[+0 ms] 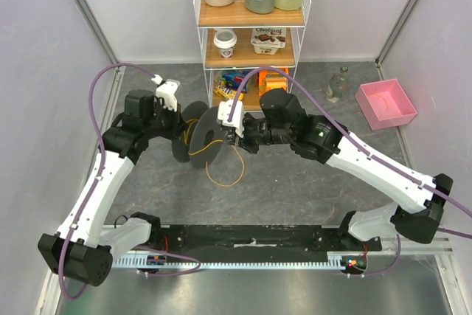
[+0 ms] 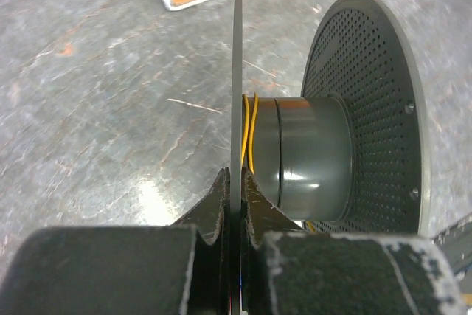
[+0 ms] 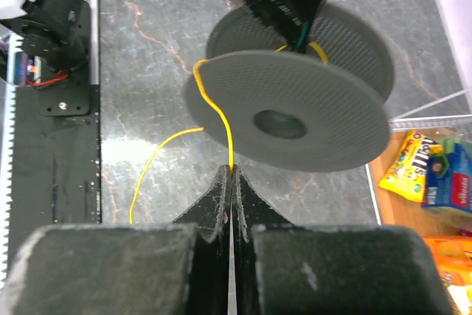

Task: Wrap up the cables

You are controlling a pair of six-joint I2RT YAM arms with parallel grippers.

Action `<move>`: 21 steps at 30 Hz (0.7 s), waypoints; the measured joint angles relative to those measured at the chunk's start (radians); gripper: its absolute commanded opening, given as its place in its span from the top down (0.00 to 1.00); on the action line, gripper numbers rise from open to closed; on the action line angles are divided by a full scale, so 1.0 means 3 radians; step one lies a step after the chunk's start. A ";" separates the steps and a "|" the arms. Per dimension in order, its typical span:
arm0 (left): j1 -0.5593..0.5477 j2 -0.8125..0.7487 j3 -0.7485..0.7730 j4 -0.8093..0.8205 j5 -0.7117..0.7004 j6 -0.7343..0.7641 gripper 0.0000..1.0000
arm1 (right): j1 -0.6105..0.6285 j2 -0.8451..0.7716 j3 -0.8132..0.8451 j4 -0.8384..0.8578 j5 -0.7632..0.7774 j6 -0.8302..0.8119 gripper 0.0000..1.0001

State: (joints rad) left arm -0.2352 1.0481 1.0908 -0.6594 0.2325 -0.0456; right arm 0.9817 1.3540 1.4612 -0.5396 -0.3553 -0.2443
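The dark grey spool hangs above the table between both arms, standing on edge. My left gripper is shut on one thin flange of the spool, and in the top view this gripper meets the spool from the left. A few turns of the yellow cable lie round the hub. My right gripper is shut on the cable, which runs up over the near flange's rim. Below the right gripper, the slack cable hangs in a loop clear of the table.
A white wire shelf with bottles, yoghurt pots and snack packs stands at the back. A pink tray and a small glass bottle sit back right. A black rail runs along the near edge.
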 measured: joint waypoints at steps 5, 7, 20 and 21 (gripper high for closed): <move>-0.0189 -0.0075 -0.0056 -0.0085 0.0249 0.0460 0.98 | -0.0074 0.0117 0.0211 -0.0120 0.0145 -0.0183 1.00; -0.0243 -0.0120 -0.0084 -0.0161 0.0319 0.0656 0.98 | -0.0137 0.0148 0.0280 -0.0178 0.0182 -0.0248 1.00; -0.0262 -0.0315 -0.0104 -0.0448 0.0961 0.1401 0.98 | -0.0692 0.0178 0.0125 -0.0271 0.0200 -0.0594 1.00; -0.0262 -0.0318 -0.0078 -0.0476 0.1013 0.1400 0.98 | -0.0716 0.0177 0.0028 -0.0272 0.0191 -0.0626 1.00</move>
State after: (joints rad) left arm -0.3138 0.9527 1.0676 -0.8021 0.5365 0.3744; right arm 0.7670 1.4071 1.4696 -0.6212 -0.2981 -0.4320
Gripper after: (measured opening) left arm 0.047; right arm 0.007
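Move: The left hand still grips the spool by its near flange; the drum's middle lies about 7 cm to its right, 2 cm ahead and 5 cm lower. From the right hand, shut on the yellow cable, the spool is roughly 9 cm left, 6 cm ahead and 11 cm down. The yellow candy bag is some 27 cm straight ahead of the right hand and 27 cm lower; the orange boxes lie about 28 cm ahead, 15 cm right and 25 cm down. Right hand draws cable about 9 cm forward and right; left backs spool away, turning it 30 degrees clockwise. ##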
